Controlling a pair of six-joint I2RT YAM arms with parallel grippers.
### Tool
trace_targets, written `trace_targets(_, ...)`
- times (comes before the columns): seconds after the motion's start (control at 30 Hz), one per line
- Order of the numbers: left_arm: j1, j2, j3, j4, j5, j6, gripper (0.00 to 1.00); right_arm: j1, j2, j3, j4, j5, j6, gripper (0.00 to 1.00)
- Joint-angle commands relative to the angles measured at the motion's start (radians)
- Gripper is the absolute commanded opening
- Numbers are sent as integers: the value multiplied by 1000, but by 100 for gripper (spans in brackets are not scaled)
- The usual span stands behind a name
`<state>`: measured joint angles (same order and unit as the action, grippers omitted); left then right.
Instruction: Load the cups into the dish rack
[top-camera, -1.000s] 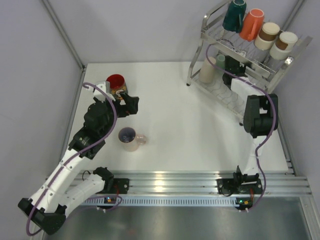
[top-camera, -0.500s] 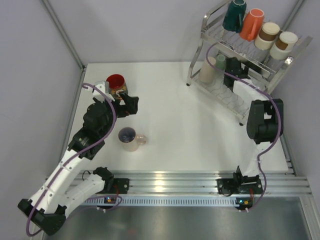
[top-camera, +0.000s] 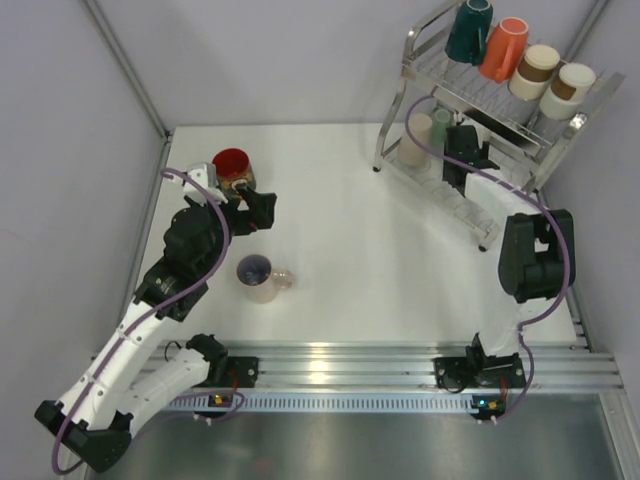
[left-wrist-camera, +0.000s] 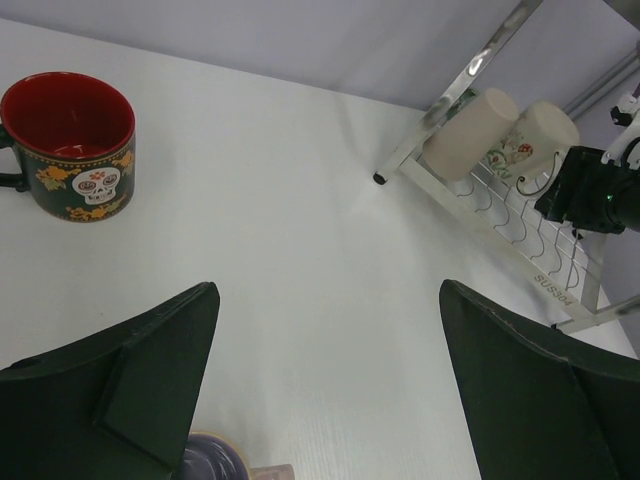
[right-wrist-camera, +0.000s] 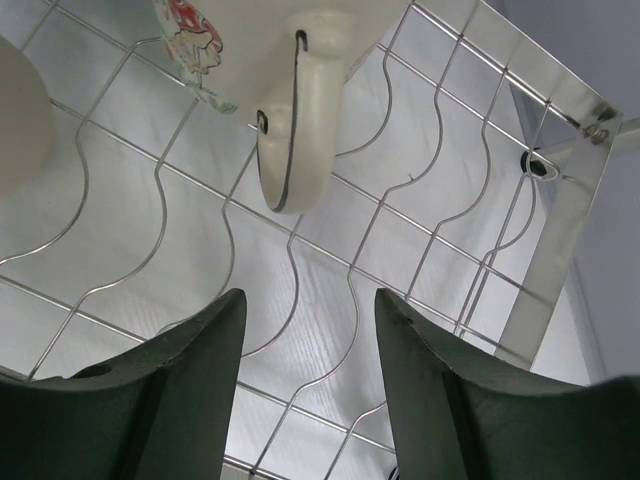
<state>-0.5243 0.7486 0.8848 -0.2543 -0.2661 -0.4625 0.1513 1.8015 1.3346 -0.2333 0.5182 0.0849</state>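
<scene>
The dish rack (top-camera: 500, 110) stands at the back right. Its upper tier holds a dark teal cup (top-camera: 468, 30), an orange cup (top-camera: 503, 47) and two white-and-brown cups (top-camera: 535, 70). On the lower tier lie a beige cup, a mint cup and a cream flower-print cup. My right gripper (top-camera: 462, 150) is open just short of the flower-print cup's handle (right-wrist-camera: 290, 170), over the wire shelf (right-wrist-camera: 420, 230), with nothing between its fingers. A red mug (top-camera: 232, 165) and a pinkish cup (top-camera: 262, 278) stand on the table. My left gripper (top-camera: 258, 210) hangs open between them, empty.
The left wrist view shows the red mug (left-wrist-camera: 70, 145) at far left, the pinkish cup's rim (left-wrist-camera: 215, 462) at the bottom edge and the rack's foot (left-wrist-camera: 380, 178) ahead. Grey walls close in the left side and the back. A metal rail (top-camera: 330, 365) runs along the near edge.
My right gripper has opened off the cream flower-print cup and drawn back a little; its elbow swung right. The flower-print cup stays on the lower tier. The left arm has not moved.
</scene>
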Motion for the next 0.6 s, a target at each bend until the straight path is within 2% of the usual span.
trace_targets(0.0,3,-6,31,50,18,-8,97,28,-50,8,28,8,-25,55)
trace_targets(0.27,1,18,42,50,11,-15,96,73,-40,21,-55,20,-60,55)
trace_targets(0.4,3,31,59,38,-42,-19,95,112,-70,26,-128,-15,-68,55)
trace_targets(0.57,1,124,178,-108,-168,-5,93,211,-177,-11,-222,-41,-30,55)
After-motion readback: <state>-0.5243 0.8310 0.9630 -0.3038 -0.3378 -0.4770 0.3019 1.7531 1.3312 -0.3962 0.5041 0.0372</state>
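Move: The empty right hand is at the rack's lower tier, with the flowered mug about 8 cm ahead and 2 cm right, the beige cup some 6 cm ahead and 10 cm left. The skull mug still on the table lies roughly 58 cm left of it, level in reach and 8 cm lower. From the left hand the skull mug is about 20 cm ahead, 9 cm left and 26 cm below. The right hand, fingers staying half open, withdraws some 6 cm left and 4 cm back from the flowered mug. ##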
